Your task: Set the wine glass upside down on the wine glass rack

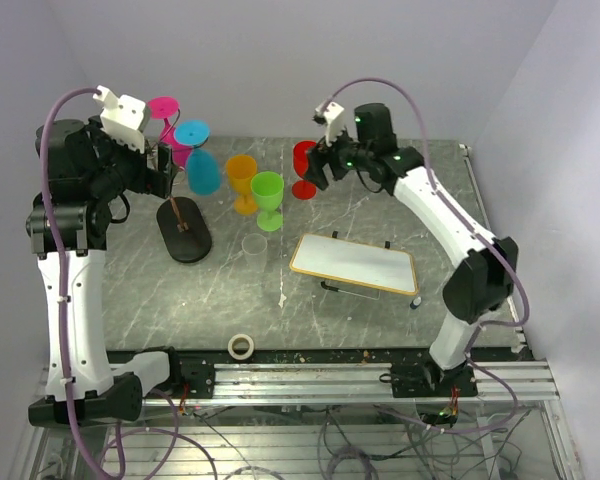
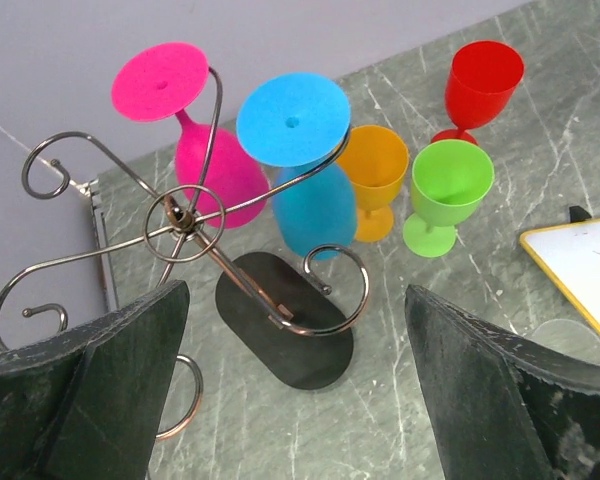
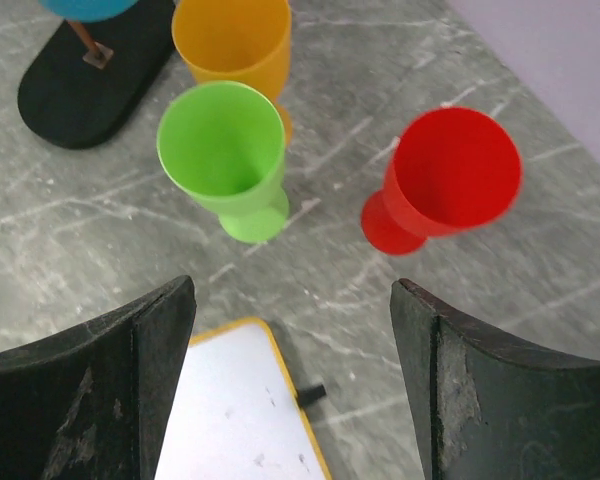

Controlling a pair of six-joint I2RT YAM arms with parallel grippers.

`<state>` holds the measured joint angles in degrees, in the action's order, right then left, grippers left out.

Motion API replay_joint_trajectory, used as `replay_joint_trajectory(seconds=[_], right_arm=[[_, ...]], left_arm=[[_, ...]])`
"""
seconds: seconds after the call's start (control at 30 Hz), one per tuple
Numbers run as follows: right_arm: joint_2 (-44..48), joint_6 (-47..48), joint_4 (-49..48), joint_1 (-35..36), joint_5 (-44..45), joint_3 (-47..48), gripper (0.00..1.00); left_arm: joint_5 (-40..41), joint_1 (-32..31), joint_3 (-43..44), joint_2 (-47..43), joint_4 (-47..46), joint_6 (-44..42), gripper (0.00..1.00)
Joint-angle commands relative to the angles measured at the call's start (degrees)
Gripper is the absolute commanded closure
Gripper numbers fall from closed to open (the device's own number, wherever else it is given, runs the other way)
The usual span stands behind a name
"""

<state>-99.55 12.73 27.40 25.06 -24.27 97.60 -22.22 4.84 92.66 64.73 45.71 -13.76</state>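
Observation:
The wine glass rack [image 2: 180, 222], dark wire scrolls on a black oval base [image 1: 184, 232], stands at the left. A pink glass [image 2: 205, 150] and a blue glass [image 2: 310, 190] hang from it upside down. Orange [image 1: 242, 180], green [image 1: 268, 198] and red [image 1: 304, 168] wine glasses stand upright on the table. My left gripper [image 2: 295, 400] is open beside the rack's scrolls, holding nothing. My right gripper [image 3: 292, 390] is open above the table, just short of the red glass [image 3: 445, 185], with the green one [image 3: 225, 160] to its left.
A yellow-edged white board [image 1: 355, 263] lies right of centre, on black feet. A clear cup [image 1: 254, 247] stands in front of the green glass. A tape roll [image 1: 241, 346] sits near the front edge. The back wall is close behind the rack.

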Motion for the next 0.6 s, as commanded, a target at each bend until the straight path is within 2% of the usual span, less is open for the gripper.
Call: replay_joint_trajectory(seconds=[0.0, 0.3, 0.57], right_arm=[[-5.6, -4.9, -1.5, 3.8, 6.3, 6.7, 0.24], [-18.9, -9.9, 1.2, 8.2, 13.5, 18.7, 0.37], [-25.9, -9.8, 4.2, 9.8, 19.1, 26.1, 0.49]], left_arm=[[-2.4, 2.5, -1.2, -0.7, 0.2, -1.8, 0.01], [-8.7, 5.8, -2.8, -0.5, -0.7, 1.3, 0.04], [-8.4, 6.9, -2.4, -0.4, -0.6, 0.7, 0.03]])
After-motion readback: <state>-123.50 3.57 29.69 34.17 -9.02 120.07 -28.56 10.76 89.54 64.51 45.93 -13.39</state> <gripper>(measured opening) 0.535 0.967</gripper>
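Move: The green glass lies about 12 cm to the right hand's left, 2 cm ahead and some 17 cm below. The red glass stands roughly 10 cm ahead of that hand and 2 cm left, the orange glass about 7 cm ahead and 19 cm left, both about as far below. From the left hand, out by the rack, the green glass is some 22 cm right, 10 cm ahead and 30 cm below. The empty right hand sweeps left about 9 cm while sinking and reaching forward some 6 cm each, and comes in above the gap between the green and red glasses, with one fingertip over the green glass's rim and the other outside it; its leftward run dies out towards the end as it goes on forward and down. On the way it turns a little clockwise and its fingers narrow from wide to about half open around nothing, while the empty, open left hand settles about 2 cm lower beside the rack. ##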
